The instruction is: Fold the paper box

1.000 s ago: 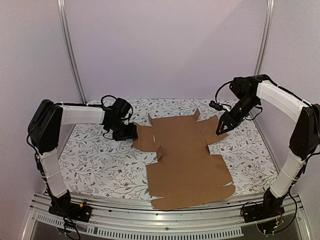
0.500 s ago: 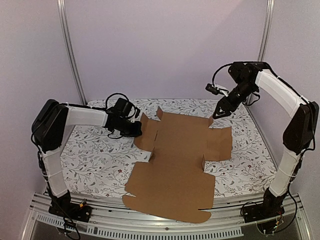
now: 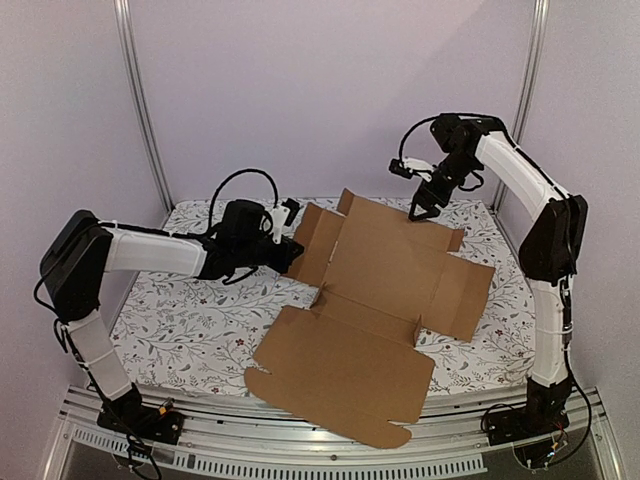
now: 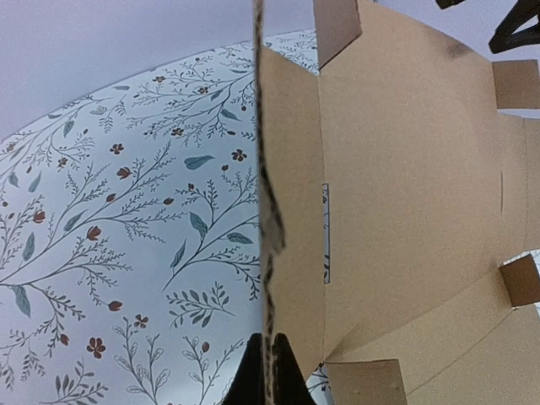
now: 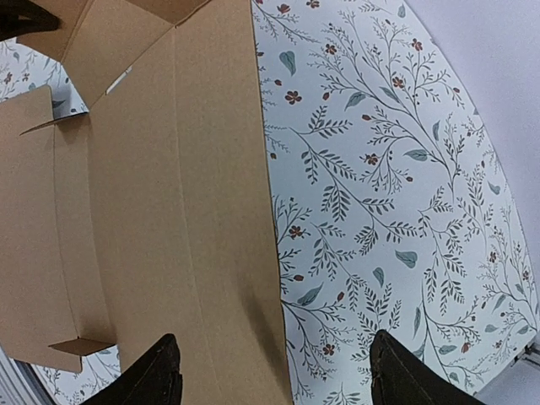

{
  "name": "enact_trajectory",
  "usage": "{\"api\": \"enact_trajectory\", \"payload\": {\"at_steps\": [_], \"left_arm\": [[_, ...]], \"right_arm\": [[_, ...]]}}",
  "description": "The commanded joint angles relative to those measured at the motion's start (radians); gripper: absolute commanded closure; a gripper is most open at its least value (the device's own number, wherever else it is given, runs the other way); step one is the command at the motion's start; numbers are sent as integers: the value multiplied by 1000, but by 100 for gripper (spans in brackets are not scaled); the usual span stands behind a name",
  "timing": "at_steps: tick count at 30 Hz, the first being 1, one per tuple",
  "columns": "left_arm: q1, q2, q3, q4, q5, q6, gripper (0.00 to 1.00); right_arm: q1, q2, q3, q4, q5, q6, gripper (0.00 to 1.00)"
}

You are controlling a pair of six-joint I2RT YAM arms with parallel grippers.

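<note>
The paper box (image 3: 375, 300) is an unfolded brown cardboard sheet with flaps, lying across the middle of the floral table, its far left part lifted. My left gripper (image 3: 290, 250) is shut on the edge of the box's left flap (image 4: 291, 211), and the two black fingertips (image 4: 253, 380) pinch the thin cardboard edge between them. My right gripper (image 3: 420, 208) hangs open above the far edge of the paper box (image 5: 177, 211), its fingers (image 5: 156, 375) wide apart and touching nothing.
A floral-patterned cloth (image 3: 190, 320) covers the table. Pale walls and two metal posts (image 3: 140, 100) close in the back and sides. The box's near edge reaches the aluminium rail (image 3: 300, 445) at the front.
My left gripper closed on the box's left flap and lifted it, turning the sheet. My right gripper let go, opened wider and rose toward the back.
</note>
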Motion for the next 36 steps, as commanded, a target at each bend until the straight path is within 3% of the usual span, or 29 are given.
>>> {"api": "enact_trajectory", "payload": {"at_steps": [1, 5, 11, 19, 21, 24, 27, 36], "left_arm": [[-36, -28, -32, 105, -49, 76, 100], [-49, -20, -41, 132, -74, 81, 100], [-55, 4, -27, 143, -82, 70, 100], [-66, 21, -44, 187, -94, 14, 100], [-65, 18, -53, 186, -97, 2, 95], [-65, -14, -80, 170, -96, -8, 74], [-66, -97, -141, 179, -99, -26, 61], [-54, -443, -399, 226, -157, -70, 40]], "right_arm": [[32, 68, 39, -153, 9, -22, 25], [42, 95, 39, -197, -12, -4, 37], [48, 86, 24, -210, -16, 48, 73], [148, -58, -214, 8, 202, 77, 97], [192, -115, -293, 82, 316, 70, 100], [247, -176, -383, 184, 456, 58, 100], [289, -212, -411, 237, 551, 50, 100], [396, -272, -618, 453, 780, -36, 100]]}}
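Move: The far flap's free edge lies below the right hand's open fingers, about 5 cm down, 3 cm to the left and level fore and aft. From that hand, the right side flap's middle is some 14 cm to the right, 8 cm back and 18 cm lower. The left hand still pinches the left side flap, whose middle is about 7 cm right, 9 cm ahead and 4 cm below; the near corner tab is 6 cm right, 4 cm back, 8 cm below. The far flap's edge is pinched by the right hand, which sinks about 4 cm and edges left as its fingers shut, then draws back some 5 cm towards the base and a little left, tilting roughly 30 degrees so that its fingertips swing outward and right. Meanwhile the left fingers keep their hold almost in place, then open and let go of the left side flap, backing off left and up. ##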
